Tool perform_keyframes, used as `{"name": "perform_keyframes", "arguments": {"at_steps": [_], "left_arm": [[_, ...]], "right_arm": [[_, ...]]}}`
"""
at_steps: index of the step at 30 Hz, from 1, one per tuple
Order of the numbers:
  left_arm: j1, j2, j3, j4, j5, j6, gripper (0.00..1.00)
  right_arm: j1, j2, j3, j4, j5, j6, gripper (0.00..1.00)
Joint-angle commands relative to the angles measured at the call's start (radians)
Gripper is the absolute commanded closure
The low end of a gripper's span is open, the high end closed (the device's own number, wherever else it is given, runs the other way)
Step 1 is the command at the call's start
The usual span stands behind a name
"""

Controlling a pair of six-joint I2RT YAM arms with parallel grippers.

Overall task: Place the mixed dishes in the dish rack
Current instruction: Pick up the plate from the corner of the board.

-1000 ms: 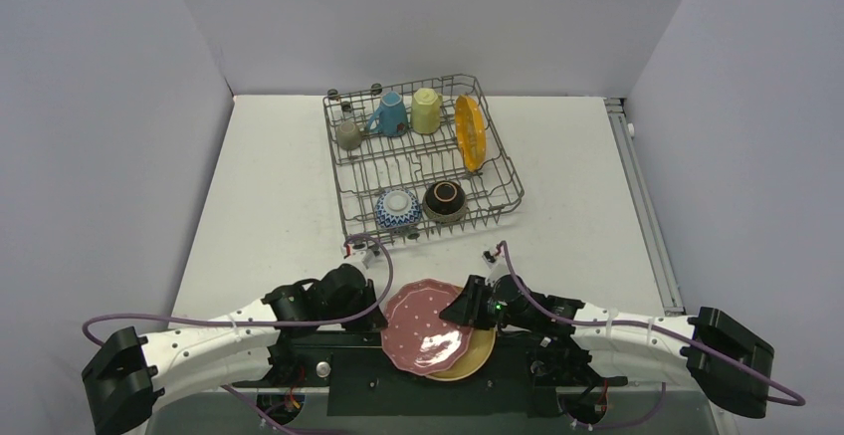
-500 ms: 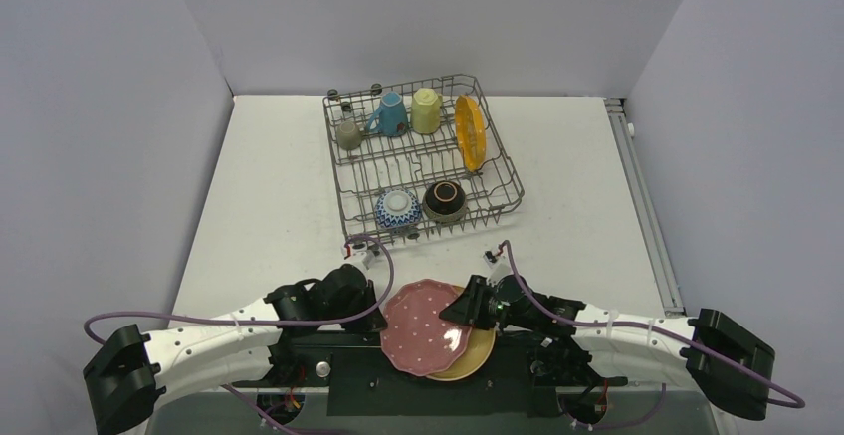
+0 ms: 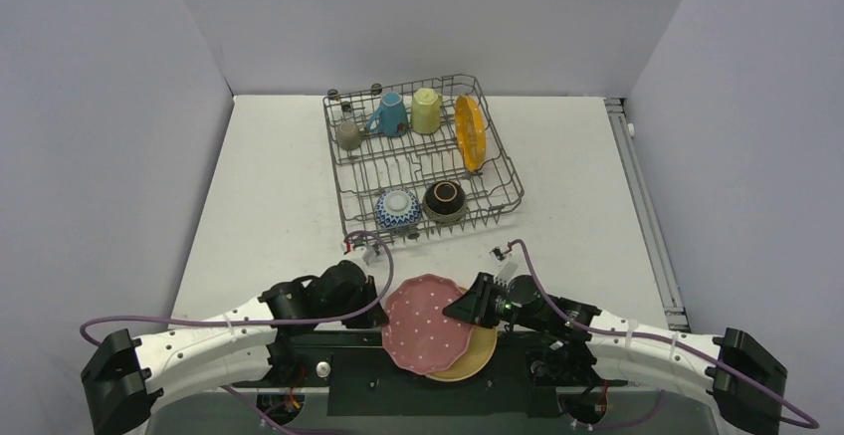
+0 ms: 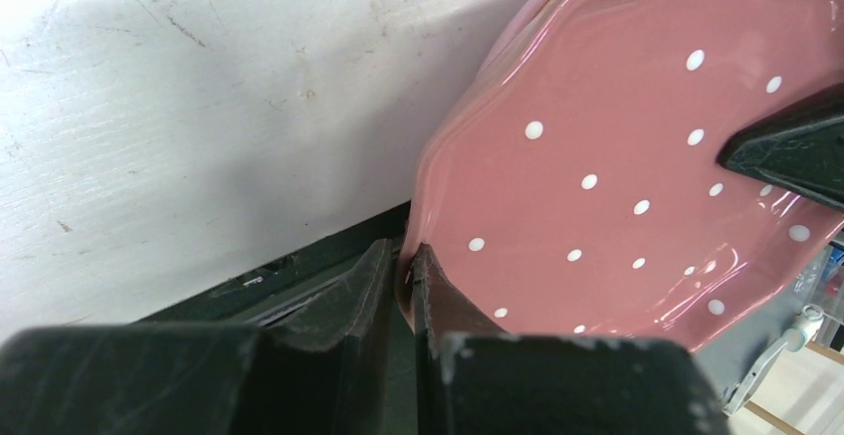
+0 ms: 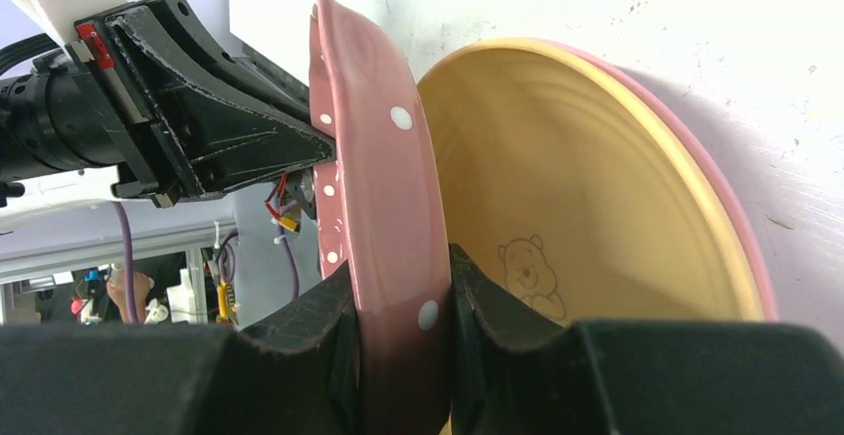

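Note:
A dark pink dotted plate is held tilted at the table's near edge. My left gripper is shut on its left rim. My right gripper is shut on its right rim. Under it lies a yellow plate, with a light pink plate peeking out beneath. The dish rack stands at mid-table, holding a grey mug, a blue mug, a pale-yellow mug, an upright orange plate, a blue-white bowl and a dark brown bowl.
The black mounting plate of the arm bases runs under the stacked plates. Purple cables loop off both wrists. Grey walls close in the white table on three sides.
My right gripper's jaws have closed onto the dark pink plate's right rim, and the right arm's elbow has swung outward. The left gripper has kept its hold.

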Motion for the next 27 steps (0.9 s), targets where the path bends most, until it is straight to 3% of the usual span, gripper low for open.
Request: {"name": "perform_keyframes", "arguments": {"at_steps": [1,6,11,14,27], "left_arm": [[0.002,-0.028,0.081,-0.019,-0.046,0.007,0.9],[0.006,-0.05,0.114,-0.07,-0.069,0.021,0.8],[0.02,-0.086,0.165,-0.145,-0.102,0.043,0.56],[0.032,-0.1,0.19,-0.174,-0.11,0.066,0.47],[0.109,-0.102,0.37,-0.315,-0.106,0.217,0.2]], "right_arm": [[-0.005,-0.065,0.051,0.078,0.006,0.01,1.0],[-0.007,-0.094,0.075,0.041,0.018,-0.002,1.0],[-0.014,-0.115,0.124,-0.041,0.038,-0.033,1.0],[-0.02,-0.133,0.154,-0.09,0.053,-0.062,1.0],[-0.091,-0.156,0.327,-0.283,0.056,-0.172,1.0]]}}
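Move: Both hands are on the top pink plate: its middle lies about 10 cm to the left hand's right and 1 cm back, at much the same height. From the right hand, its middle is some 7 cm left, 2 cm back and 2 cm lower. The beige plate beneath sits about 5 cm back, 1 cm left and 7 cm below the right hand. The black bowl in the rack is roughly 28 cm ahead, 2 cm left and 5 cm lower. Spread the left fingers wide to release the pink plate's left rim, lifting that gripper about 9 cm and some 4 cm forward, up and away from the plate. Keep the right gripper's pinch on the plate's right side; after a brief dip, raise the plate about 4 cm, easing forward and slightly right, clear of the beige plate. ##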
